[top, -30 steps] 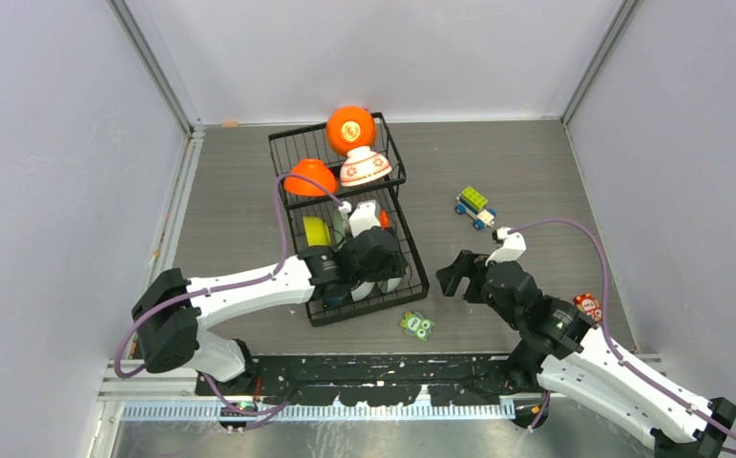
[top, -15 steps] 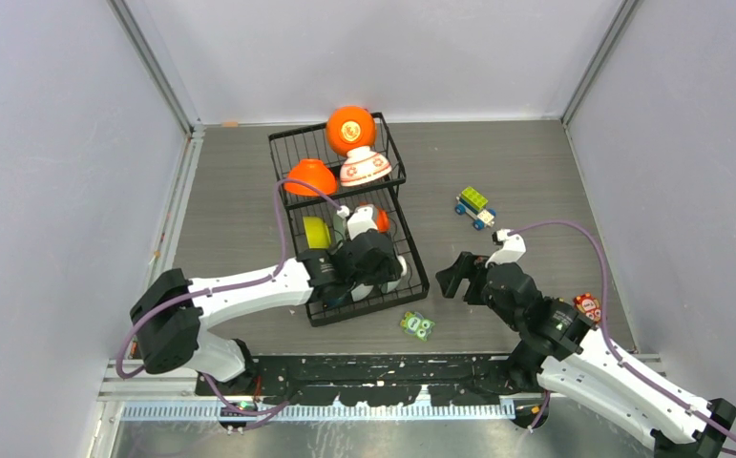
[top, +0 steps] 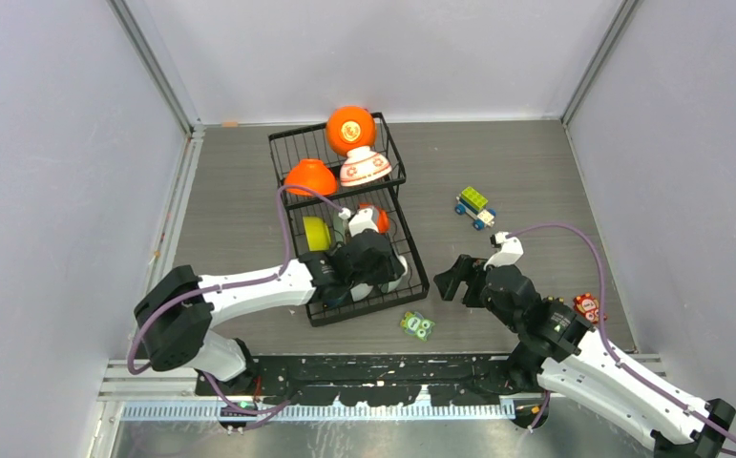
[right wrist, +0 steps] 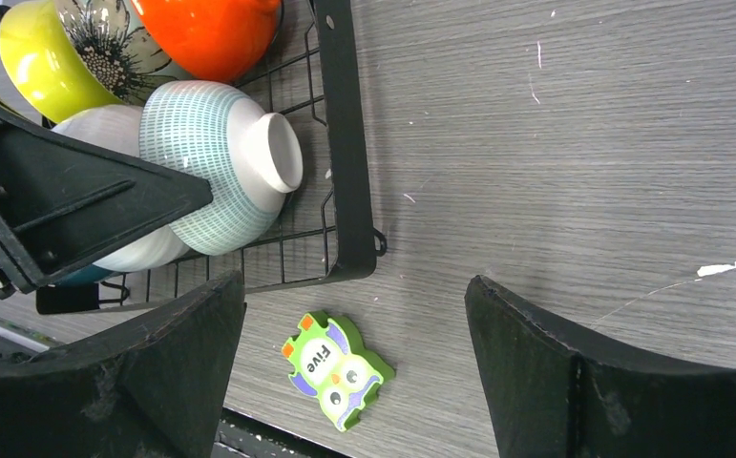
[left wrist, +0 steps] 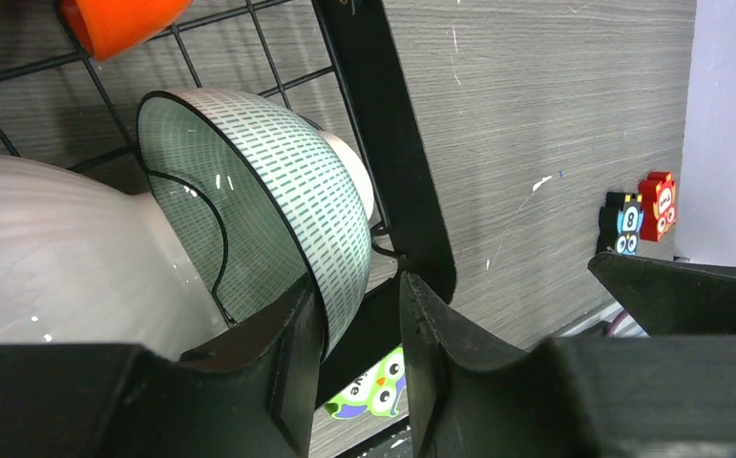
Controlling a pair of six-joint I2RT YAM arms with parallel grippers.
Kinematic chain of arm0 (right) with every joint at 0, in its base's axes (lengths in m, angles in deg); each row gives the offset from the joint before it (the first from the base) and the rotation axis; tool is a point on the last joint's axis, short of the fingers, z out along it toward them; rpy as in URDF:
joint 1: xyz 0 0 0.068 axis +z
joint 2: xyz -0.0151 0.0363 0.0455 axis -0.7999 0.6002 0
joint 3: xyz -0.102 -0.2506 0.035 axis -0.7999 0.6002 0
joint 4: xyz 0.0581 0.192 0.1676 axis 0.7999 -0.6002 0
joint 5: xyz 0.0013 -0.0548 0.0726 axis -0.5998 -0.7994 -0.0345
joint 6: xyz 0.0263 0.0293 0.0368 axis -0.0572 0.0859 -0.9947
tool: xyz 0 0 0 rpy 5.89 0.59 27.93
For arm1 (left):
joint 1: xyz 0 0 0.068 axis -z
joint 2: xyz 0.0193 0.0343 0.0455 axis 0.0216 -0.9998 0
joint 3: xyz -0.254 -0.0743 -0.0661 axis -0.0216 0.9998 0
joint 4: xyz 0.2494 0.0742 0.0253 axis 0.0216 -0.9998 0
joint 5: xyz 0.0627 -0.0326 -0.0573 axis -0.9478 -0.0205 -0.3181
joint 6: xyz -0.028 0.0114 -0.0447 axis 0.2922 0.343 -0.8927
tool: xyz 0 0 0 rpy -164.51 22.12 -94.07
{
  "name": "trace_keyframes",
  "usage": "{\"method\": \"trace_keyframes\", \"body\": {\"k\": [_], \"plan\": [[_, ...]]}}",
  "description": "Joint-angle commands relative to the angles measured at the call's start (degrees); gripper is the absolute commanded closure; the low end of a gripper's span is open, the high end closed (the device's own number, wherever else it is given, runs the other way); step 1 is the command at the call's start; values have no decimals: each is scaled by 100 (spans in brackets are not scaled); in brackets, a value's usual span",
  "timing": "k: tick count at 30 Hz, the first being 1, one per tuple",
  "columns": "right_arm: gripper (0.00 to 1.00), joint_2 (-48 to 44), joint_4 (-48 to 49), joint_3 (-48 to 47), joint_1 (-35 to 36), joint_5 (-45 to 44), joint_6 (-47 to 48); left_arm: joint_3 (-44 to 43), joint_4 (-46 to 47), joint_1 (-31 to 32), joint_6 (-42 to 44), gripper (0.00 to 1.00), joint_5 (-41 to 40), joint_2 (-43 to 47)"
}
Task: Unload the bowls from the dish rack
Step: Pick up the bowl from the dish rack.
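The black wire dish rack [top: 292,143] holds several bowls: two orange ones [top: 350,127], a white one with red flowers [top: 364,167] and a lime one [top: 316,232]. My left gripper [top: 383,272] reaches into the rack's near section. In the left wrist view its jaws [left wrist: 359,286] straddle the rim of a pale mint dashed bowl [left wrist: 268,191]. One finger [left wrist: 302,324] touches the bowl's inside; the other stands apart beside the rack's frame [left wrist: 392,172]. A white bowl [left wrist: 49,258] lies next to it. My right gripper [top: 450,277] hangs wide open over the table right of the rack, holding nothing.
A green owl block [right wrist: 337,370] lies on the table just in front of the rack's near right corner [right wrist: 340,143]. A toy truck [top: 474,206] sits to the right of the rack. Small owl figures [top: 588,307] stand near the right arm.
My left gripper's jaws have narrowed around the mint bowl's rim. The right arm has drifted slightly toward the rack, jaws unchanged.
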State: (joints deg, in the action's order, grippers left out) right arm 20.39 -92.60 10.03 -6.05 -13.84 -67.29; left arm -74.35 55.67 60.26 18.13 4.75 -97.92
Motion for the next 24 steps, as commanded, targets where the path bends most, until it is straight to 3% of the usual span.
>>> {"method": "trace_keyframes", "body": {"k": [1, 15, 20, 24], "plan": [[11, -6, 306, -1, 4, 14, -92, 163, 588, -74, -103, 65, 167, -32], [11, -105, 312, 77, 4, -1, -152, 465, 1224, -118, 22, 87, 392, 73], [11, -110, 301, 78, 4, -22, -171, 598, 1456, -145, 134, 100, 449, 209], [11, -94, 331, 69, 4, -43, -179, 754, 1769, -161, 311, 100, 506, 376]]}}
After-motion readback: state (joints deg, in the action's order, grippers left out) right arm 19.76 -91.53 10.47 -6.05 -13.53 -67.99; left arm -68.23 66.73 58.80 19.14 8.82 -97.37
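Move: The light green bowl stands on edge in the rack's lower tier, its open side to the left. My left fingers already straddle its near rim, with its middle about 2 cm ahead of, 1 cm left of and 3 cm below this hand. From the same hand, the white bowl is some 7 cm left and 1 cm ahead, the orange bowl about 11 cm ahead and 4 cm left. From my right hand the light green bowl is roughly 12 cm left, 2 cm ahead and 5 cm lower. I close my left fingers on the light green bowl's near rim, one inside the bowl and the other on its outer wall, until the grip stops on the rim and the squeeze builds. Meanwhile my left hand sinks a bit under 1 cm, then eases about half a centimetre to the right, rolling some 5 degrees so that its left side drops. ##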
